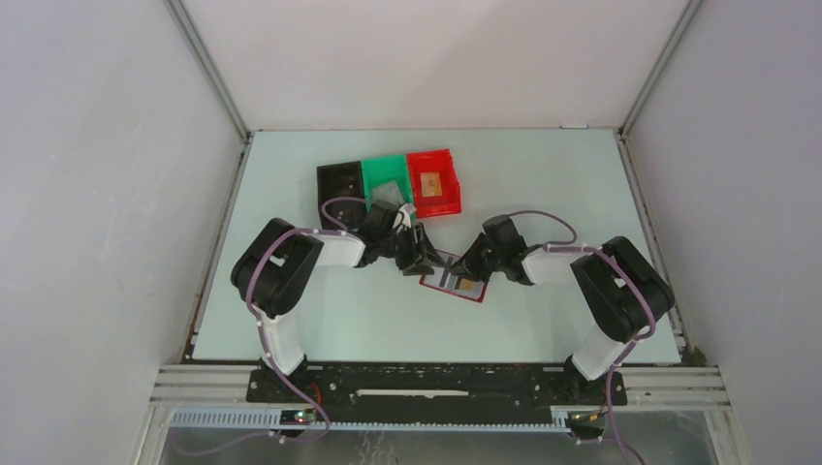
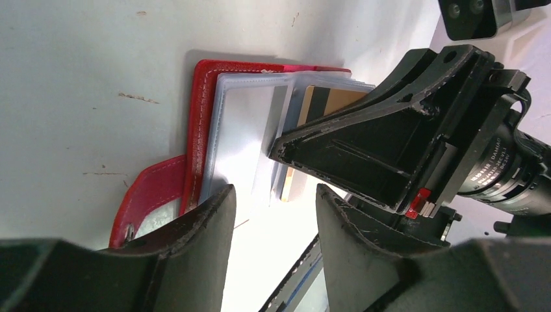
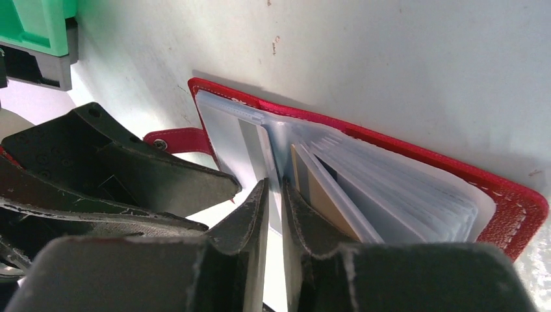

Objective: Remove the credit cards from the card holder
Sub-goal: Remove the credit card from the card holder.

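The dark-red card holder [image 1: 454, 282] lies open on the table with its clear sleeves fanned up. A tan credit card [image 3: 323, 199] stands in one sleeve, also seen as the tan card [image 2: 333, 99] in the left wrist view. My right gripper [image 3: 274, 184] sits at the sleeves, its jaws a thin slit apart with a sleeve edge between them. My left gripper [image 2: 274, 192] is open just off the holder's edge [image 2: 200, 117] with nothing between its fingers. The strap tab [image 2: 146, 195] lies beside its left finger. In the top view both grippers, left [image 1: 419, 255] and right [image 1: 465, 265], meet over the holder.
Three small bins stand in a row behind the holder: black [image 1: 338, 183], green [image 1: 386, 174] and red [image 1: 432, 181]. A grey card lies in the green bin and a tan one in the red bin. White walls enclose the table.
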You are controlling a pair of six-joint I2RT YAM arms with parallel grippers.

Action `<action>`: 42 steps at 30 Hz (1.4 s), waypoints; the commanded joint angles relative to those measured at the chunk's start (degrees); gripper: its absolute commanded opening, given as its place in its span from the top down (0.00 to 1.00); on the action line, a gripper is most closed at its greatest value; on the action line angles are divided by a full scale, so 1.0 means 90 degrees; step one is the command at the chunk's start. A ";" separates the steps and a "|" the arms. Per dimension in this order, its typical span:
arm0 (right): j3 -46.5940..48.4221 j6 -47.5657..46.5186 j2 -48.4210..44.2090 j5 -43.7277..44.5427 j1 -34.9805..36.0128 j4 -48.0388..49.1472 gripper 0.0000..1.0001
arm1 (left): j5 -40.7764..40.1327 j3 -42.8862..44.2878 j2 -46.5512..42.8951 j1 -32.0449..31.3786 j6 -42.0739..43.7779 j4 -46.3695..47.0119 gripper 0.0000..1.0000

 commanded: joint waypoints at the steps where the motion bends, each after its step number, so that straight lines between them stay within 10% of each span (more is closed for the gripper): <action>1: -0.0373 0.0173 0.0122 0.0134 -0.0023 0.0324 0.82 | -0.0290 0.0130 0.0182 -0.0039 0.0136 -0.0340 0.45; 15: -0.1432 0.1057 0.0598 -0.0518 -0.0152 0.3054 1.00 | -0.0265 0.0114 0.0115 -0.0039 0.0158 -0.0395 0.46; 42: -0.1857 0.0398 -0.1237 0.0377 -0.0149 0.1378 1.00 | -0.0286 0.0096 -0.0130 0.0085 0.0325 -0.0615 0.44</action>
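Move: The white card's middle lies about 3 cm to the left of the right hand, level fore and aft and about 1 cm below it. The gold card sits some 3 cm to the right hand's right and 2 cm back; the red box is about 19 cm ahead and 4 cm left. From the left hand, the open card holder's middle lies roughly 4 cm right, 2 cm back and 1 cm below, and the white card's middle about 1 cm right and 1 cm back. The right fingers, a quarter open at the white card's right-hand edge, shut fully on that edge while the wrist rolls some 15 degrees, its left side rising; then, still shut, they draw to the right and back, rising slightly at the end, about 3 cm in all, away from the holder's left end. The left hand stays there with half-open fingertips resting on the holder, easing only about half a centimetre left late on. ##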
